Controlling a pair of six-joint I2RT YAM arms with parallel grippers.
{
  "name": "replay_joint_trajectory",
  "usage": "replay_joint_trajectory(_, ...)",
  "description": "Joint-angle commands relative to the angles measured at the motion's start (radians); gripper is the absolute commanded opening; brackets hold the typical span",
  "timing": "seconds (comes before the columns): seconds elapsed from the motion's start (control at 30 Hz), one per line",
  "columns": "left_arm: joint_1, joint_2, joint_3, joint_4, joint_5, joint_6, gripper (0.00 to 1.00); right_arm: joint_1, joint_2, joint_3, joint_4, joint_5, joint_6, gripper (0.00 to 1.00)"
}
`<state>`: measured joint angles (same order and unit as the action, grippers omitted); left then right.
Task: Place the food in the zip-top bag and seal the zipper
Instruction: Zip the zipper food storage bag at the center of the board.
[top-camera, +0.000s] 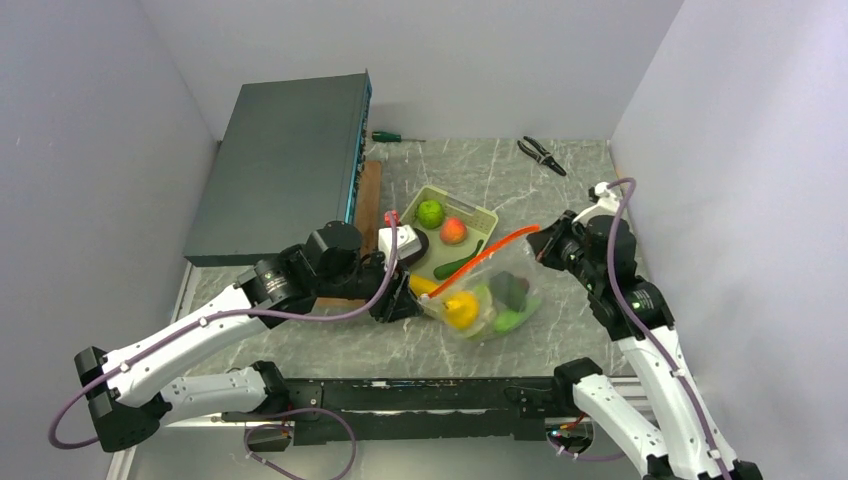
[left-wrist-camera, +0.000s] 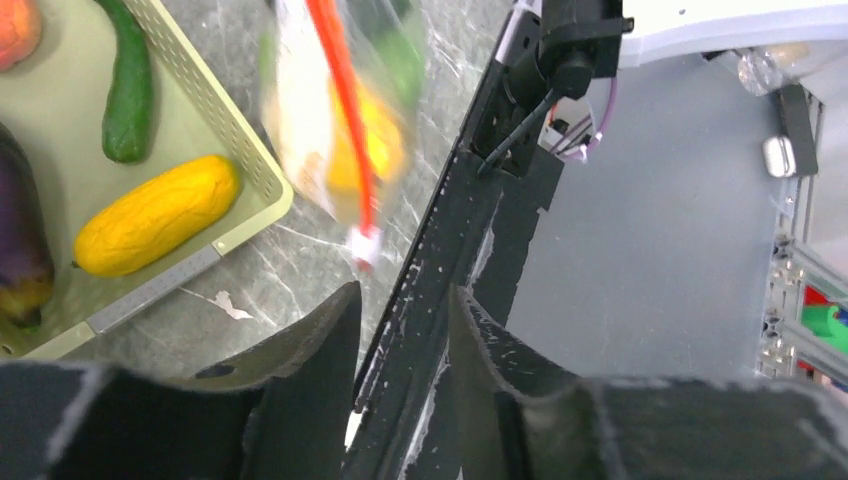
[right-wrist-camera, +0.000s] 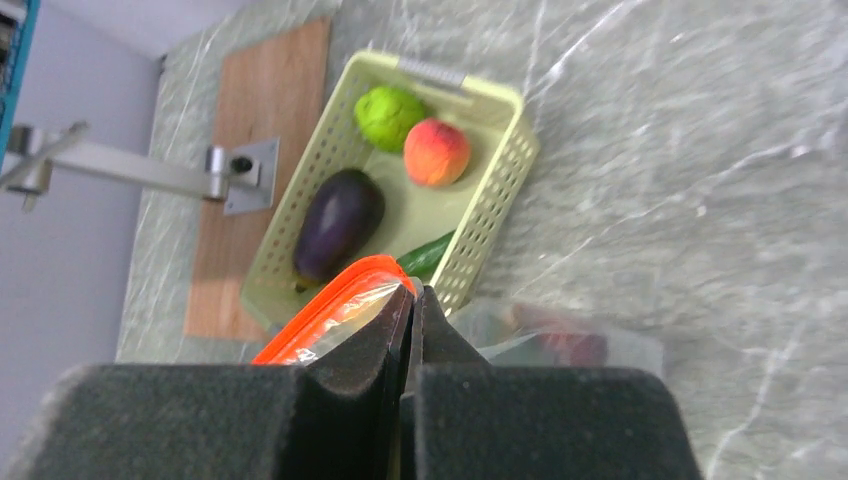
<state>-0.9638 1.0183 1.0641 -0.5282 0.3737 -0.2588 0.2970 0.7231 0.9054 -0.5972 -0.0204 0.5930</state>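
Observation:
The clear zip-top bag (top-camera: 490, 300) hangs in the air in front and to the right of the tray, holding a yellow-orange piece (top-camera: 460, 308), a dark piece (top-camera: 508, 290) and a green piece (top-camera: 508, 322). I see no cauliflower. The red-orange zipper (top-camera: 480, 258) runs up and right from the bag's left end. My right gripper (top-camera: 545, 245) is shut on the zipper's right end and holds it raised; the wrist view shows the strip (right-wrist-camera: 330, 310) pinched at the closed gripper (right-wrist-camera: 412, 295). My left gripper (top-camera: 400, 300) is open and empty, just left of the white slider tab (left-wrist-camera: 364, 240), not touching it.
The pale green tray (top-camera: 487, 215) holds a lime (top-camera: 430, 213), a peach (top-camera: 454, 230), a cucumber (top-camera: 460, 265), a yellow squash (left-wrist-camera: 155, 215) and an eggplant (right-wrist-camera: 338, 222). A dark box (top-camera: 285, 170), a wooden board (top-camera: 365, 195), a screwdriver (top-camera: 395, 137) and pliers (top-camera: 541, 154) lie behind.

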Motion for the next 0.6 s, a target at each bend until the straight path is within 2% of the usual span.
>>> replay_joint_trajectory(0.0, -0.004, 0.013, 0.063, -0.023, 0.032, -0.001, 0.52, -0.021, -0.042, 0.102, -0.059, 0.184, -0.057, 0.00)
replay_joint_trajectory(0.1, -0.004, 0.002, 0.074, -0.035, -0.033, 0.014, 0.65, -0.021, -0.035, 0.150, -0.109, 0.299, -0.077, 0.00)
replay_joint_trajectory(0.2, -0.005, -0.019, 0.098, -0.068, -0.115, 0.023, 0.73, -0.023, 0.003, 0.212, -0.153, 0.388, -0.076, 0.00)
replay_joint_trajectory(0.4, -0.004, -0.061, 0.109, -0.100, -0.192, 0.019, 0.77, -0.023, 0.099, 0.314, -0.190, 0.502, -0.074, 0.00)
replay_joint_trajectory(0.57, -0.004, -0.070, 0.084, -0.081, -0.174, 0.006, 0.77, -0.023, 0.076, 0.311, -0.139, 0.388, -0.090, 0.00)
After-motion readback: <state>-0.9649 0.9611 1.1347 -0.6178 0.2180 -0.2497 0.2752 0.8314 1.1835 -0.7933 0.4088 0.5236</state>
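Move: The orange zipper's loose left end, with its white tab, sits just off the left fingertips, about 3 cm to the right and 1 cm ahead. The right fingers still grip the other end; from them the loose end lies some 16 cm left and 11 cm back. The bagged food hangs about 8 cm back, 6 cm left and 12 cm below the right hand; the green bin's middle is roughly 9 cm ahead, 13 cm left and 17 cm down. The bag, hanging by its zipper's right end from the shut right fingers, is carried about 8 cm right and 5 cm up, away from the bin and the left hand, while that hand turns some 20 degrees clockwise and rolls left side down. The left fingers, already clear of the tab, spread from a third to three quarters open and back off nearly 4 cm up, left and slightly forward. ##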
